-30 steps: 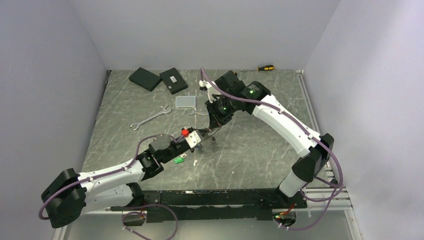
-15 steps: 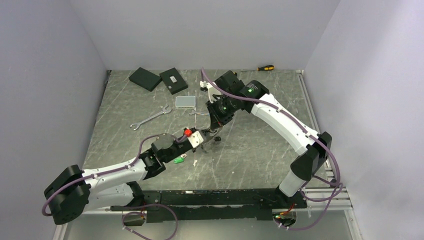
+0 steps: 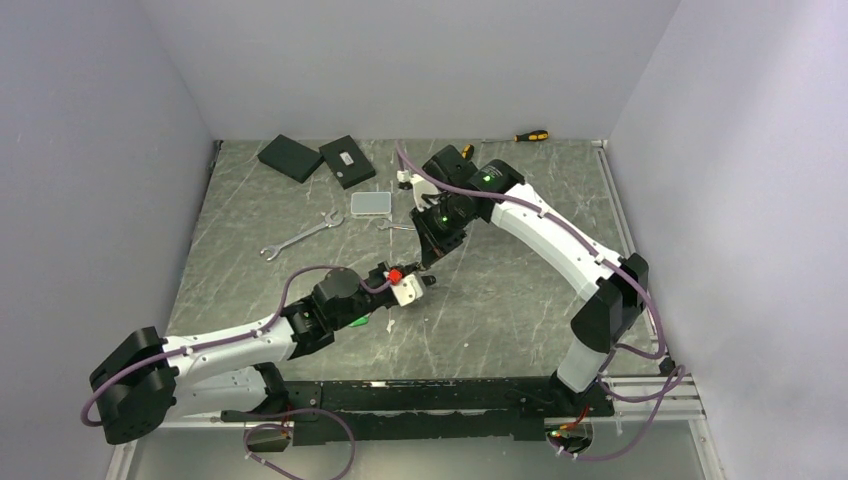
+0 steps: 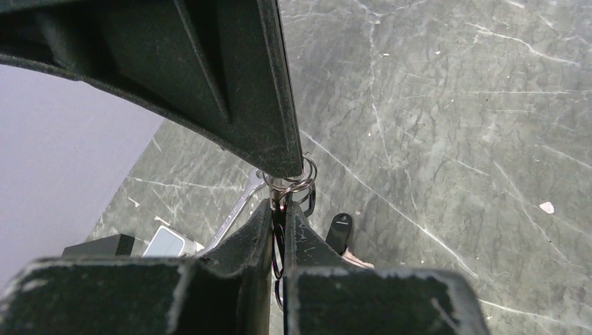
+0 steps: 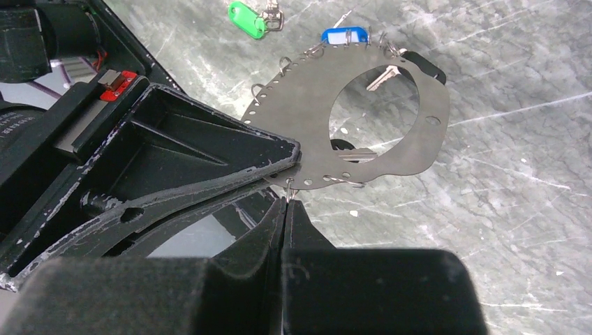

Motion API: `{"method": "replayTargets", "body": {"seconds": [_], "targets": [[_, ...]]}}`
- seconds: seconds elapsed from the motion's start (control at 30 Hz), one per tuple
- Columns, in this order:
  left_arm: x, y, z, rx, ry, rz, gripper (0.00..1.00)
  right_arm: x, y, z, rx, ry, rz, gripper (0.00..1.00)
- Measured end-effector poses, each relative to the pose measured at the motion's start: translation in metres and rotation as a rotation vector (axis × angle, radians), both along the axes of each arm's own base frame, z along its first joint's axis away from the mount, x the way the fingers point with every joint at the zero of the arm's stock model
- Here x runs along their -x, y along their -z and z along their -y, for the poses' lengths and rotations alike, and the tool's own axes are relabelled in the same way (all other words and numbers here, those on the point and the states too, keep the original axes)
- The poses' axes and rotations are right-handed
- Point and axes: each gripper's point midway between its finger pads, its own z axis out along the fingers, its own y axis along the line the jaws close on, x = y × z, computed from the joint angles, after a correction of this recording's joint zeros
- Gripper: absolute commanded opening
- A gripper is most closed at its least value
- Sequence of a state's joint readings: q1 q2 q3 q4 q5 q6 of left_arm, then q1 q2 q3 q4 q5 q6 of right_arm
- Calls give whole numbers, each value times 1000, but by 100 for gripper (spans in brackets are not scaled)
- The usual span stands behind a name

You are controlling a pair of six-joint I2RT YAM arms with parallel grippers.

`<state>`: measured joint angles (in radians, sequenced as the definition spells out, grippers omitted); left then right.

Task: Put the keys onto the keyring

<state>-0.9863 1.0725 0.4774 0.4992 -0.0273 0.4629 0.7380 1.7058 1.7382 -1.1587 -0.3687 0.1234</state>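
The keyring (image 5: 419,125) is a flat grey ring-shaped plate with small holes and wire rings along its rim, held above the table. A blue-tagged key (image 5: 344,35), a black-headed key (image 5: 426,68) and a silver key (image 5: 380,78) hang from it. A green-tagged key (image 5: 246,19) lies loose on the table. My right gripper (image 5: 287,202) is shut on a small wire ring at the keyring's near rim. My left gripper (image 4: 279,209) is shut on the keyring's edge, tip to tip with the right one. In the top view both grippers (image 3: 428,275) meet mid-table and hide the keyring.
A silver spanner (image 3: 300,237) and a clear plastic box (image 3: 371,203) lie behind the grippers. Two black boxes (image 3: 291,157) sit at the back left, and a yellow-and-black screwdriver (image 3: 530,135) lies by the back wall. Grey walls enclose the marbled table (image 3: 500,300).
My left arm has turned a little, its tips still at the right gripper, and its jaws have closed. The right arm has shifted slightly left.
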Motion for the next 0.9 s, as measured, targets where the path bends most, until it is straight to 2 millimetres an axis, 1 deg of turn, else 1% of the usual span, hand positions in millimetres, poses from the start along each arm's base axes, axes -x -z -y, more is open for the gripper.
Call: {"method": "replayTargets", "body": {"seconds": [0.13,0.17,0.2,0.23,0.33,0.5,0.57,0.7,0.9], "targets": [[-1,-1,-1,9,-10,-5,0,-3,-1,0,-9,7,-6,1],[-1,-1,-1,15,-15,-12,0,-4,-2,0,-14,10,-7,7],[-1,-1,-1,22,-18,-19,0,-5,-2,0,-18,13,-10,16],[-1,-1,-1,31,-21,-30,0,-5,-3,0,-22,18,-14,22],[-1,0,-1,56,-37,-67,0,-9,-4,1,-30,30,-12,35],[-3,1,-3,105,-78,-130,0,-18,-8,-4,-63,44,16,46],[-5,1,-5,126,-103,-154,0,-22,-13,-6,-85,50,38,49],[-12,-4,-6,185,-163,-201,0,-27,-25,-9,-138,58,93,51],[-18,-14,-9,288,-225,-250,0,-21,-35,-3,-245,113,186,52]]}}
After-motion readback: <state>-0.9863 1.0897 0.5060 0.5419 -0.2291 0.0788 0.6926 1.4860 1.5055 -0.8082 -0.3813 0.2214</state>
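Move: The split ring on the metal plate's rim sits right between my closed right fingertips. From my left fingertips, which hold the plate beside it, the ring is some 2 cm to the right and about 1 cm ahead and 1 cm above. The middle of the hanging plate is about 6 cm below my right hand and 2 cm ahead. On the table some 20 cm below my right hand, the green tag lies roughly 15 cm left and 6 cm back, and the small wrench 15 cm ahead and 4 cm left. I open my shut right fingers to about half and let go of the split ring, slipping forward about 2.5 cm and then rising off it to some 3.5 cm higher, the wrist tilting. My left hand keeps its pinch at the plate's rim, rolls roughly 20 degrees while its fingers swing forward, and eases 2 cm forward and a little up. ##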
